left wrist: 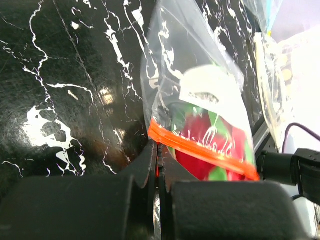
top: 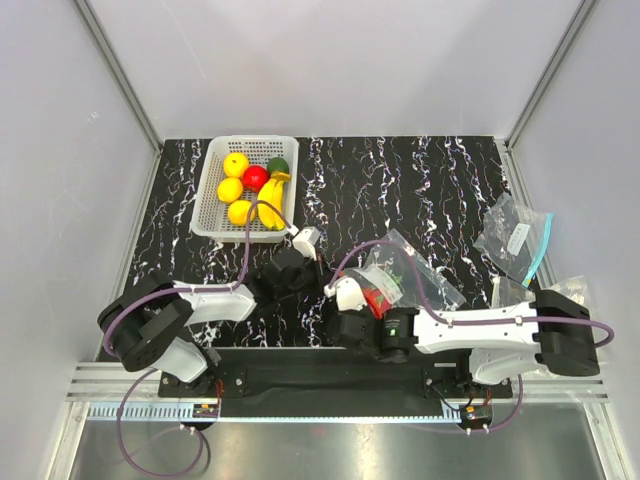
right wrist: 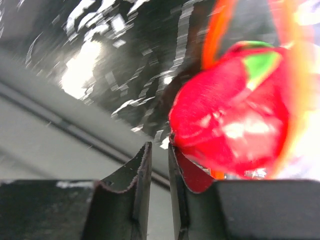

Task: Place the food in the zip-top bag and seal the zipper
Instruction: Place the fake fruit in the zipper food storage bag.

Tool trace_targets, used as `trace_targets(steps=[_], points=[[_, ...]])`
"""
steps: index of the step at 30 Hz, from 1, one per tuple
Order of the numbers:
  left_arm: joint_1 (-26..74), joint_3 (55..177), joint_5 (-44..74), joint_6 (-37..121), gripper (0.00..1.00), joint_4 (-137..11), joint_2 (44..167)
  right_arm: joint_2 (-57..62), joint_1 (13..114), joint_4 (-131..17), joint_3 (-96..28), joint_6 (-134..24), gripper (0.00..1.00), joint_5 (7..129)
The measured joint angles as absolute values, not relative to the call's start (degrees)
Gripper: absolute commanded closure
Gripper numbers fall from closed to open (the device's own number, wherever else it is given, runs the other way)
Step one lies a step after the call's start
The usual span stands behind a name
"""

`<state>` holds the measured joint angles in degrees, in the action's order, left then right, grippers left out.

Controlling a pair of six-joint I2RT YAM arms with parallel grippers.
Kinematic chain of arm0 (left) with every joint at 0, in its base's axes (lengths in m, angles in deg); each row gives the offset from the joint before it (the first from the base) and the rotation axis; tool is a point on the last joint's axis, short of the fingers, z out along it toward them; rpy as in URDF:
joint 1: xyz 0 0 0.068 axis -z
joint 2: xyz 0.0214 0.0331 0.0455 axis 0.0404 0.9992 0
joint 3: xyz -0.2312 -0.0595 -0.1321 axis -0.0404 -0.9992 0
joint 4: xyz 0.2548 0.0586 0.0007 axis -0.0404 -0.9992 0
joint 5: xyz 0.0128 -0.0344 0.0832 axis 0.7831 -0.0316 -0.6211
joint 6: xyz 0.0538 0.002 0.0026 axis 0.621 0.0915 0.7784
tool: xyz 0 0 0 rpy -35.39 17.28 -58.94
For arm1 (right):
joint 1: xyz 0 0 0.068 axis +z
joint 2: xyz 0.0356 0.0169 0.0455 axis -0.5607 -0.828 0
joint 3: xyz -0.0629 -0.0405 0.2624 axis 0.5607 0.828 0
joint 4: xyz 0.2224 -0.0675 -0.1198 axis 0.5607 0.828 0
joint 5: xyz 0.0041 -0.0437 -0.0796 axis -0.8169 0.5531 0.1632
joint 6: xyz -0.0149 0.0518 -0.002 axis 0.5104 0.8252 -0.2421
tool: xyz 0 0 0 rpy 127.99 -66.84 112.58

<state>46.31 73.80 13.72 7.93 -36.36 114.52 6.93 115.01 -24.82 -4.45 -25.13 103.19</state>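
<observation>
The clear zip-top bag (top: 410,268) lies on the black marbled table, right of centre. A pink-red dragon fruit (top: 380,298) with green leaves sits inside it at the mouth. In the left wrist view my left gripper (left wrist: 158,150) is shut on one end of the red-orange zipper (left wrist: 200,152), with the dragon fruit (left wrist: 200,140) showing through the bag (left wrist: 190,60). My right gripper (right wrist: 159,147) is at the bag's mouth. Its jaws stand a narrow gap apart with nothing seen between them, and the right finger touches the dragon fruit (right wrist: 230,120). The zipper (right wrist: 215,35) curves above the fruit.
A white mesh basket (top: 215,190) at the back left holds a banana bunch (top: 272,205), round yellow fruits (top: 236,163), a red one (top: 256,177) and a green one (top: 278,165). Another clear bag with a teal edge (top: 515,238) lies at the right. Both arms meet near the table's front edge.
</observation>
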Motion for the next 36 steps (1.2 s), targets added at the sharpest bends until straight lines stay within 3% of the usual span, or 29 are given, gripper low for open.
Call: trace_targets(steps=[9, 24, 31, 32, 36], points=[[46.31, 74.04, 15.97, 10.38, 1.00, -38.37, 114.67, 7.76, 115.01, -13.76, -6.67, -15.14, 0.71, 117.40], [46.31, 75.61, 18.48, 13.55, 1.00, -43.92, 114.67, 9.03, 106.33, -7.95, -7.86, -10.42, 0.69, 121.60], [46.31, 77.07, 19.33, 13.90, 1.00, -46.72, 114.65, 12.57, 101.41, -10.11, -7.86, -14.46, 0.49, 119.92], [46.31, 77.53, 19.51, 13.85, 1.00, -47.27, 114.60, 12.65, 101.41, -10.62, -7.75, -14.79, 0.37, 119.19], [46.33, 80.46, 19.73, 13.18, 1.00, -50.28, 114.23, 13.84, 101.41, -12.56, -6.33, -15.12, 0.25, 115.11]])
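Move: The dragon fruit, already partly in the bag's mouth, lies about 5 cm ahead of the right hand, 5 cm to its right and some 3 cm lower; from the left hand it is roughly 7 cm back and 8 cm right. The bag corner pinched by the left hand is about 12 cm ahead and 3 cm left of the right hand. The bag's middle lies some 10 cm ahead and 14 cm right of the right hand. The dragon fruit's near end seems to be pushed on towards the inside of the bag by the right fingers, part-open, as that hand sweeps about 9 cm right and 8 cm forward, rising some 4 cm and turning nearly 30 degrees clockwise; it then eases back a little and spreads its fingers wide. The left hand keeps its pinch on the zipper corner, giving some 2 cm backward. ##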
